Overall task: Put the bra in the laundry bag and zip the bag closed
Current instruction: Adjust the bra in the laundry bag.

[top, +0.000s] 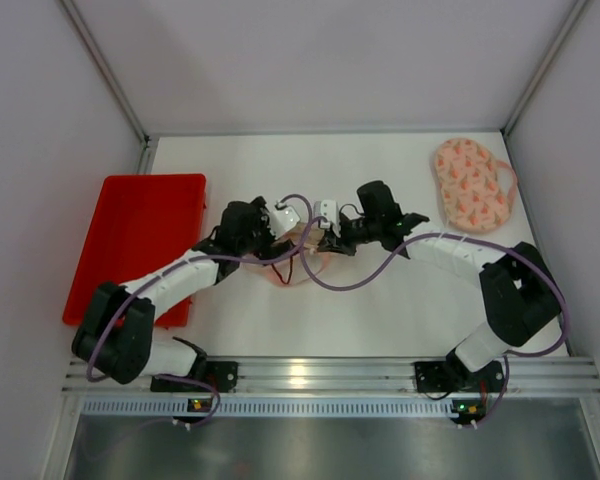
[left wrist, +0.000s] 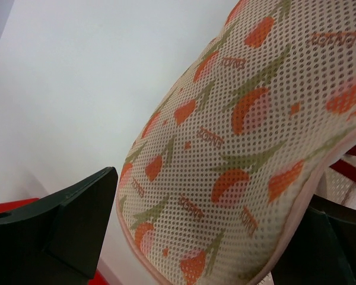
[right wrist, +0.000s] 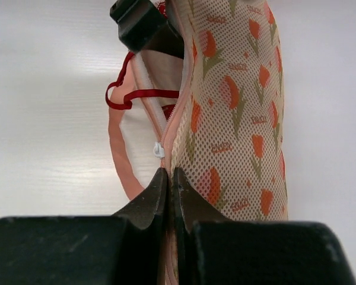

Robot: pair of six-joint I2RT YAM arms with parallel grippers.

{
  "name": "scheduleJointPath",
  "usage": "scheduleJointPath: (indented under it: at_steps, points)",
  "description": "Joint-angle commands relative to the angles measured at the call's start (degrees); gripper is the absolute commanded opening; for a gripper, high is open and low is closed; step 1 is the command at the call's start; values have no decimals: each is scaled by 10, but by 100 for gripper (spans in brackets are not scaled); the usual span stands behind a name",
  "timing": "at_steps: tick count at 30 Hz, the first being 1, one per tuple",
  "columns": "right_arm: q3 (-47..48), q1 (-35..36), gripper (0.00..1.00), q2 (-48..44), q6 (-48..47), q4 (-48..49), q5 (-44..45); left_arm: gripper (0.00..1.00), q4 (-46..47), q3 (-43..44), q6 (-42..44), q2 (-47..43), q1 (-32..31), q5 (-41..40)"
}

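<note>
The laundry bag (right wrist: 237, 113), cream mesh printed with orange tulips and edged in pink, stands on its side at the table's middle (top: 318, 262) between both grippers. Its zipper is partly undone, and the white slider (right wrist: 159, 149) sits just above my right gripper (right wrist: 170, 172). That gripper is shut on the bag's zipper edge. The bra's red straps (right wrist: 127, 98) loop out of the gap. My left gripper (left wrist: 213, 190) is open, and the bag's domed side (left wrist: 249, 130) fills the space between its two fingers (left wrist: 59, 231). A bit of red strap (left wrist: 351, 164) shows past the bag's rim.
A red tray (top: 135, 235) lies at the left of the table. A second tulip-print mesh piece (top: 472, 185) rests at the back right by the wall. Grey enclosure walls stand on both sides and behind. Purple cables loop over both wrists.
</note>
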Motion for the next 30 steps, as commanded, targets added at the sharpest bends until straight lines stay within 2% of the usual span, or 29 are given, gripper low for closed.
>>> scheduleJointPath:
  at_steps: [1,3,4,6,8,11,14,15,17,20,23,25,26,30]
  points:
    - [8,-13,0,-27,-11,-12,-53,98,-24,-1,33,-36,25,66]
    - [18,-15,0,-21,-3,-26,-66,98,-38,14,25,-69,36,124]
    - [23,-16,0,-18,1,-28,-69,98,-40,19,23,-79,40,195]
    - [25,-16,0,-11,12,-27,-73,98,-40,38,4,-100,39,248]
    - [25,-16,0,-6,16,-21,-70,98,-59,62,-11,-120,23,265]
    - [25,-20,0,4,21,-15,-71,92,-107,81,2,-144,14,279]
    - [26,-30,0,12,46,-2,-77,77,-168,58,71,-177,14,267]
    - [28,-33,0,15,55,-1,-79,69,-181,48,104,-205,16,260]
    - [28,-39,0,15,63,6,-84,63,-217,13,136,-235,17,259]
    - [26,-42,0,15,62,6,-87,59,-241,-38,177,-302,17,258]
    - [32,-42,0,22,62,-2,-93,56,-298,-73,298,-358,16,316]
    - [42,-42,0,32,68,-12,-98,54,-299,-96,378,-376,15,342]
    - [47,-42,0,34,73,-16,-99,52,-298,-99,431,-370,13,343]
    - [62,-42,0,44,85,-26,-106,43,-300,-77,499,-295,-30,313]
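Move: The left hand stands wide open astride the bag's floral wall, one finger inside the mouth. The bra's red strap, looped out of the bag, lies about 11 cm back, 3 cm right and 4 cm lower; the white zip pull is about 8 cm back and 8 cm right. The right hand pinches the bag's zip edge: from it the strap lies some 8 cm left, 4 cm back and 6 cm lower, the pull 3 cm left and 1 cm back. The left hand lifts some 11 cm with a slight swing left, drawing its finger clear of the bag mouth, then travels back and comes down beside the near edge towards the red strap, ending about 14 cm nearer its base while turning about 45 degrees clockwise and closing to just under half open. Meanwhile the right hand keeps its shut pinch on the zip edge by the pull and stays nearly in place, sinking barely a centimetre and rolling some 10 degrees. ##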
